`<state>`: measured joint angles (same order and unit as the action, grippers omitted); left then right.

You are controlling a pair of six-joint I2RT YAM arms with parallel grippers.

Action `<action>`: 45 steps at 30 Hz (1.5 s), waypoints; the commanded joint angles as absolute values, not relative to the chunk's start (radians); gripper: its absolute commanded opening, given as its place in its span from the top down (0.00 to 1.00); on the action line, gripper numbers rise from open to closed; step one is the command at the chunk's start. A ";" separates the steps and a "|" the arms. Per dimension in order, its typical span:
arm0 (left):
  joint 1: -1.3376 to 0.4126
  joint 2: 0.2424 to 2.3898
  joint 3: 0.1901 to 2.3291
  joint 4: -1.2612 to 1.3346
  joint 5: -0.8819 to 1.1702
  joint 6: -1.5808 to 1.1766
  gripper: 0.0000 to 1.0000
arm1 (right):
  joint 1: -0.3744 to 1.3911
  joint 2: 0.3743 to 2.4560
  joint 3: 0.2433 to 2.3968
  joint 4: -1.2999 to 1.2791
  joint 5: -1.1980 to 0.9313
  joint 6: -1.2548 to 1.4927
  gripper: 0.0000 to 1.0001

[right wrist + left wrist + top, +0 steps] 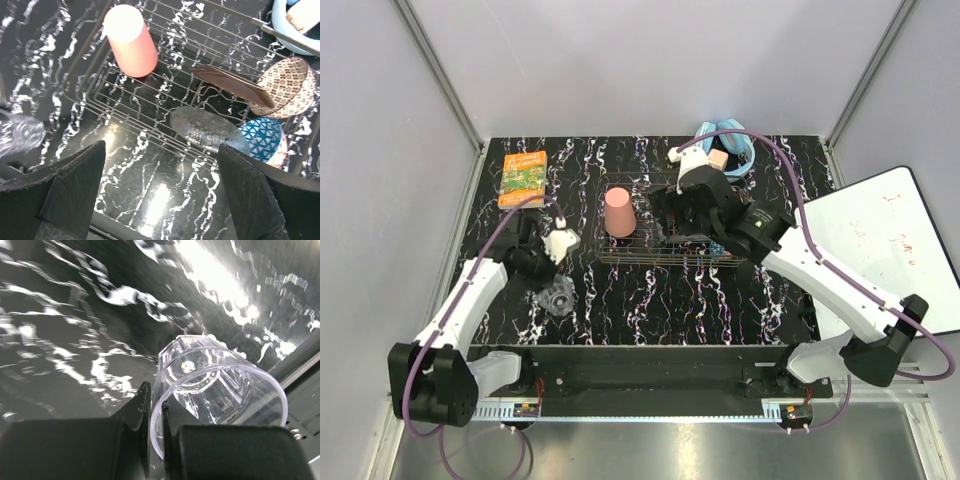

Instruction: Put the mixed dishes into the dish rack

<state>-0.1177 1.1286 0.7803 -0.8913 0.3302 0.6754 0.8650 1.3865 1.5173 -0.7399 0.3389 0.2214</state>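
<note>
The silvery wire dish rack [650, 250] stands mid-table. In the right wrist view the rack [125, 102] holds the salmon-pink cup [131, 41] mouth down, the red plate [232, 84] on edge, the beige patterned bowl [286, 85], the blue patterned bowl [262, 137] and the clear glass dish [207, 130]. My right gripper [162, 195] is open and empty, above the rack's near side [672, 222]. My left gripper [156, 425] is shut on the rim wall of the small clear tumbler [220, 385], left of the rack [558, 297].
The orange-green book [523, 178] lies at the far left. The light-blue bowl stands behind the rack's right end. A whiteboard [895, 250] lies off the table's right edge. Grey walls enclose the table.
</note>
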 commanded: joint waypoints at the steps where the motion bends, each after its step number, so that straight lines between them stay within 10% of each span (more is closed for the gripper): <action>1: -0.120 1.052 0.998 -0.922 0.386 0.574 1.00 | 0.868 1.313 1.488 -0.654 0.266 0.287 0.00; 11: -0.057 0.968 1.307 -0.925 0.942 0.240 1.00 | 0.867 1.094 1.130 -0.113 -0.141 0.568 0.00; 17: -0.002 0.963 1.136 -0.397 1.308 -0.392 1.00 | 0.856 0.999 0.809 0.498 -0.304 0.888 0.00; 23: 0.000 0.966 0.982 0.080 1.333 -0.784 1.00 | 0.847 1.038 0.654 0.857 -0.331 1.110 0.00; 45: -0.002 0.959 0.888 0.048 1.304 -0.684 1.00 | 0.845 1.423 0.683 1.356 -0.417 1.422 0.00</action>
<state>-0.0048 0.9749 0.8799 0.0463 1.2968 -0.7467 0.8497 1.3899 0.6258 1.2003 -0.3862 1.3548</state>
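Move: The left hand already pinches the clear cup by its rim. The open right gripper it is taken to lies about 31 cm to its right, 8 cm ahead and 21 cm higher, with the upturned pink cup 15 cm right and 15 cm ahead. From the right hand, the clear cup is some 29 cm left, 10 cm back and 23 cm below; the dish rack's middle is 8 cm ahead, 3 cm left and 26 cm below. Left hand swings clear cup 25 cm up, rightward; open right gripper moves back-left, turning to face its base. ##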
